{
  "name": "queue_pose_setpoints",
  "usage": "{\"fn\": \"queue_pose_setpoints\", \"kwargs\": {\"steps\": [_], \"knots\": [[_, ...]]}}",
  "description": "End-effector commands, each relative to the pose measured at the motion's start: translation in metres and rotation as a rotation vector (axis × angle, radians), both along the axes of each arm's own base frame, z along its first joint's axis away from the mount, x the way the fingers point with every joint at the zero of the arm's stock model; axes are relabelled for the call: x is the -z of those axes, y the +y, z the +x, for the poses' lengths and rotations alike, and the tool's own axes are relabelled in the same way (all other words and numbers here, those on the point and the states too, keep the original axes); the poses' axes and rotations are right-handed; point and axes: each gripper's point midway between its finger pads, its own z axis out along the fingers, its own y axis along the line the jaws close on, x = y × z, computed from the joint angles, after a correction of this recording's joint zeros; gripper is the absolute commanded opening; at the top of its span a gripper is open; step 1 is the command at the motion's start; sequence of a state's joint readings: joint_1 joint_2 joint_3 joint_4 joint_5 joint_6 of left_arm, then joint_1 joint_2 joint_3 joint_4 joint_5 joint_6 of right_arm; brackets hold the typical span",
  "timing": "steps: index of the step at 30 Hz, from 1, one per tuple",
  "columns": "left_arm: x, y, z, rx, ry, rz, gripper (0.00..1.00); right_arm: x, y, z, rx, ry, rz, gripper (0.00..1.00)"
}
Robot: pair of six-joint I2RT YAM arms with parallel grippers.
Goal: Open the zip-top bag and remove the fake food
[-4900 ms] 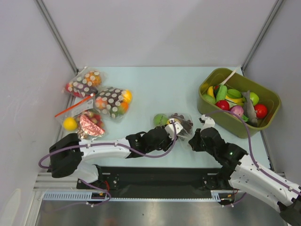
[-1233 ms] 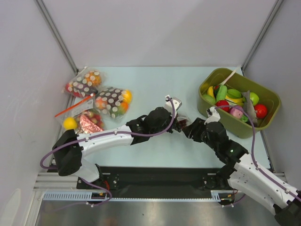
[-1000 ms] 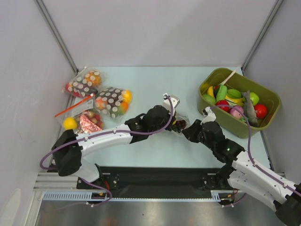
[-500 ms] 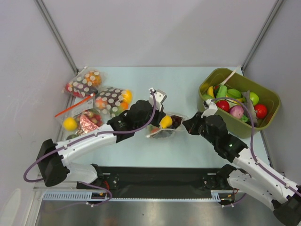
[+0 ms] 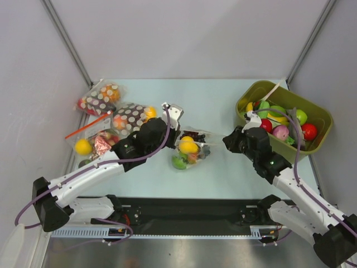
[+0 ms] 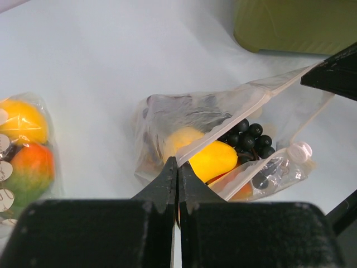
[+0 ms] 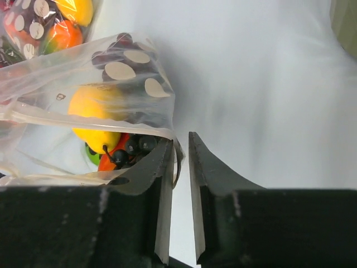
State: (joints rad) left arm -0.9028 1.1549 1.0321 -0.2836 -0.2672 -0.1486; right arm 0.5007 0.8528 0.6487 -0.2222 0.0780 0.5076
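The clear zip-top bag (image 5: 191, 148) hangs between the two grippers with its mouth open. The fake food is inside: a yellow pear (image 6: 215, 159), a dark grape bunch (image 6: 249, 138), a green piece (image 5: 178, 162) and an orange-red piece (image 7: 110, 159). My left gripper (image 5: 177, 137) (image 6: 177, 163) is shut on the bag's near rim. My right gripper (image 5: 227, 140) (image 7: 181, 139) is at the bag's right corner. Its jaws stand a narrow gap apart, and the bag's rim curls against the inside of the left finger (image 7: 162, 167) without being pinched.
An olive bin (image 5: 277, 149) (image 6: 295, 25) full of toy food stands at the right. Dark white-dotted bags (image 5: 132, 120) (image 5: 100, 97) (image 7: 39, 17) and a bag with a red zip strip (image 5: 95, 142) lie at the left, close behind my left arm.
My left gripper has pulled the bag to the left, away from the bin. The right gripper has risen slightly, and the bag's mouth has spread wider.
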Motion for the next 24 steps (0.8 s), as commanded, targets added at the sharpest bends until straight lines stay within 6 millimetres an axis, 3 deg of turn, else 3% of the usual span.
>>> {"fn": "queue_pose_setpoints", "kwargs": {"steps": [1, 6, 9, 13, 18, 21, 24], "knots": [[-0.025, 0.029, 0.01, -0.086, -0.079, 0.018, 0.0, -0.002, -0.021, 0.017, 0.071, -0.028, -0.094, 0.21], [-0.019, 0.018, 0.004, -0.026, -0.058, 0.009, 0.0, -0.003, -0.016, 0.02, 0.044, -0.026, -0.094, 0.29], [-0.014, 0.005, 0.001, 0.014, -0.033, -0.039, 0.0, -0.019, -0.01, 0.016, -0.001, -0.054, -0.079, 0.36], [-0.015, -0.014, -0.003, 0.07, -0.004, -0.115, 0.0, -0.054, -0.006, 0.006, -0.052, -0.115, -0.051, 0.43], [-0.019, -0.029, -0.006, 0.12, 0.005, -0.173, 0.0, -0.115, 0.006, -0.017, -0.175, -0.257, 0.028, 0.47], [-0.019, -0.033, -0.006, 0.131, 0.013, -0.189, 0.0, -0.133, 0.024, -0.029, -0.284, -0.295, 0.082, 0.49], [-0.019, -0.035, -0.007, 0.134, 0.019, -0.2, 0.0, -0.13, 0.044, -0.034, -0.38, -0.276, 0.126, 0.49]]}}
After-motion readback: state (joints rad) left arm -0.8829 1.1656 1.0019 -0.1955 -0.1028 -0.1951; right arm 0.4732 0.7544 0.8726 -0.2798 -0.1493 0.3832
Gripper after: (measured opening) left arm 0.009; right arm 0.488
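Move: The bag of fake food lies some 12 cm left of the right hand, about 3 cm nearer the base and roughly 9 cm below; its yellow fruit is about 14 cm left, 3 cm back and 9 cm below. The green bin's middle is some 22 cm right of the right hand, 8 cm ahead and 10 cm lower. From the left hand, which still pinches the rim, the bag's middle is about 5 cm right, 2 cm back and 12 cm below. Upward goes the right hand, some 12 cm after a slight dip forward, drawing a little back and left at the end. Its already parted fingers spread to about half open, come free of the bag's rim and tip up some 15 degrees while turning counter-clockwise. The left hand keeps its shut pinch on the rim and eases a couple of centimetres right, turning slightly clockwise. ##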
